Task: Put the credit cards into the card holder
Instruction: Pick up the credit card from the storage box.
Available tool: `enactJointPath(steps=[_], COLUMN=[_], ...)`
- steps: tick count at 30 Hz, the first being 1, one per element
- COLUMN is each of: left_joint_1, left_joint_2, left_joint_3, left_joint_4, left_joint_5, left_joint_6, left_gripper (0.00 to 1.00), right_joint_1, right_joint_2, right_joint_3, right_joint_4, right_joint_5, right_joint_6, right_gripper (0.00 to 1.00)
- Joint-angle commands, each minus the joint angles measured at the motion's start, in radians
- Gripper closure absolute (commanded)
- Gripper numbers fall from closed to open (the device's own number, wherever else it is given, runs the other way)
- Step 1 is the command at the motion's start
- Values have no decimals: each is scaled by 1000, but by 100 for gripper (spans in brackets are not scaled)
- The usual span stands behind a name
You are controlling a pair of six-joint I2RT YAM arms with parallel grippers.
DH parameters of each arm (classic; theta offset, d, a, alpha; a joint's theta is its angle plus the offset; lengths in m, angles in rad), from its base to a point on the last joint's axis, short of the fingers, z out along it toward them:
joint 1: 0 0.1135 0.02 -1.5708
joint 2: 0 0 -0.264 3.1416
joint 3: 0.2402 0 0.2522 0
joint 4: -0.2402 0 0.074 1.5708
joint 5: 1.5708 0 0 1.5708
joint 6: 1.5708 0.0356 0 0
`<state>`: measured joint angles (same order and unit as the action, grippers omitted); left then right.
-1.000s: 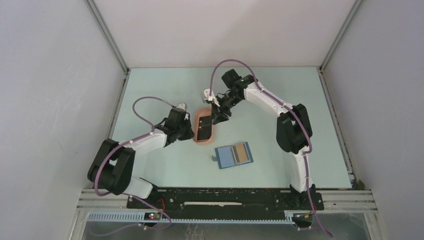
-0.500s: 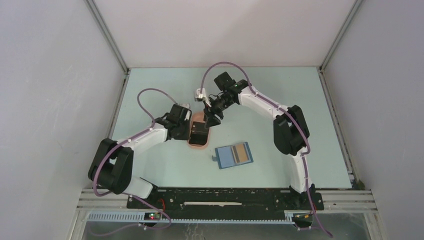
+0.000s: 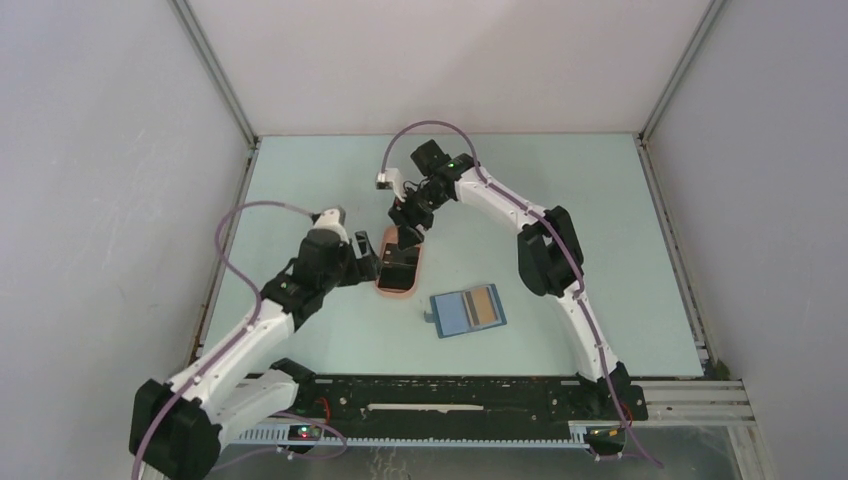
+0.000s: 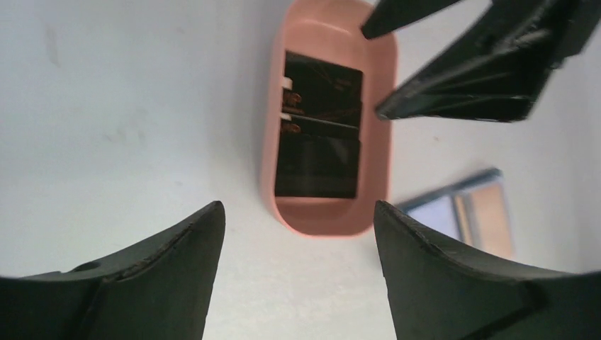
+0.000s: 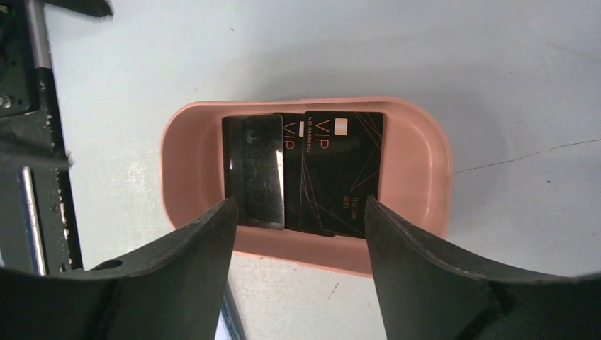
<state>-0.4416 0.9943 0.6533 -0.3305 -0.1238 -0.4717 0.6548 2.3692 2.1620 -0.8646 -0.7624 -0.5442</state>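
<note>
Overlapping black credit cards (image 5: 339, 170) (image 4: 319, 134) (image 3: 399, 262) lie flat in a pink oval tray (image 5: 425, 170) (image 4: 326, 221) (image 3: 396, 288). The card holder (image 3: 458, 313) (image 4: 443, 212), a blue wallet, lies open on the table to the tray's right, with a tan-orange card (image 3: 483, 306) on its right half. My left gripper (image 4: 298, 209) (image 3: 367, 264) hovers open at the tray's left side, holding nothing. Above the tray's far end, my right gripper (image 5: 299, 204) (image 3: 408, 216) is open and empty, its fingers straddling the cards from above.
The right gripper's dark fingers (image 4: 468, 85) cross the top right of the left wrist view. The table's black front rail fills most of the left edge of the right wrist view. Pale walls enclose the light blue table (image 3: 560, 200) on three sides.
My left gripper has opened wide and drawn back to the left of the tray. My right gripper has opened further and moved left over the tray's far end. The tray has slid slightly nearer.
</note>
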Motion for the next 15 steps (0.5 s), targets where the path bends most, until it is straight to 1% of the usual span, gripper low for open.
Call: enactJointPath(steps=[1,4,7,11,15], left_joint_1=[9,9,9,9,8], left_joint_2=[-73,-110,-132,-133,-79], left_joint_3=[-189,-307,-394,-421,-415], left_joint_4=[151,256,325,356,395], left_joint_5=[169,243,242,212,216], left_joint_6=[-247,-392,-490,-515,-537], left_gripper=[18,18,19,19,18], right_joint_1=[47,68,82,93,102], right_joint_2=[28,43,76,147,170], right_joint_3=[73,81,119,206,210], right_joint_4=[-62,-48,-47,-91,-97], right_joint_5=[108,186,231,261,296], right_joint_6=[30,37,44,57,59], right_gripper=[22,13,6,3,2])
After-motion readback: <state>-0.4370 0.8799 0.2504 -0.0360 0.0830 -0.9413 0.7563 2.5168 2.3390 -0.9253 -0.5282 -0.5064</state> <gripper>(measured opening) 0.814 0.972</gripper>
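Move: The outer black VIP card in the storage box lies some 8 cm below the right hand, about 2 cm ahead and 2 cm left; the plain black card lies about 5 cm nearer the base than the VIP card and level with it sideways. From the right hand, the open card holder is about 12 cm back, 12 cm right and 8 cm down. The left hand has the storage box's middle some 9 cm ahead, 7 cm right and 10 cm below. The right hand sinks about 4 cm towards the black VIP cards in the storage box while easing some 3 cm left, its fingers spreading from well open to nearly fully open on either side of the cards and tipping about 10 degrees further down. Meanwhile the left hand, fingers still wide open, drops about 8 cm and draws back 6 cm with a little drift to the right, rolling some 25 degrees left side down and tipping downward, then creeps about 1 cm forward and up again just short of the box's near end. ##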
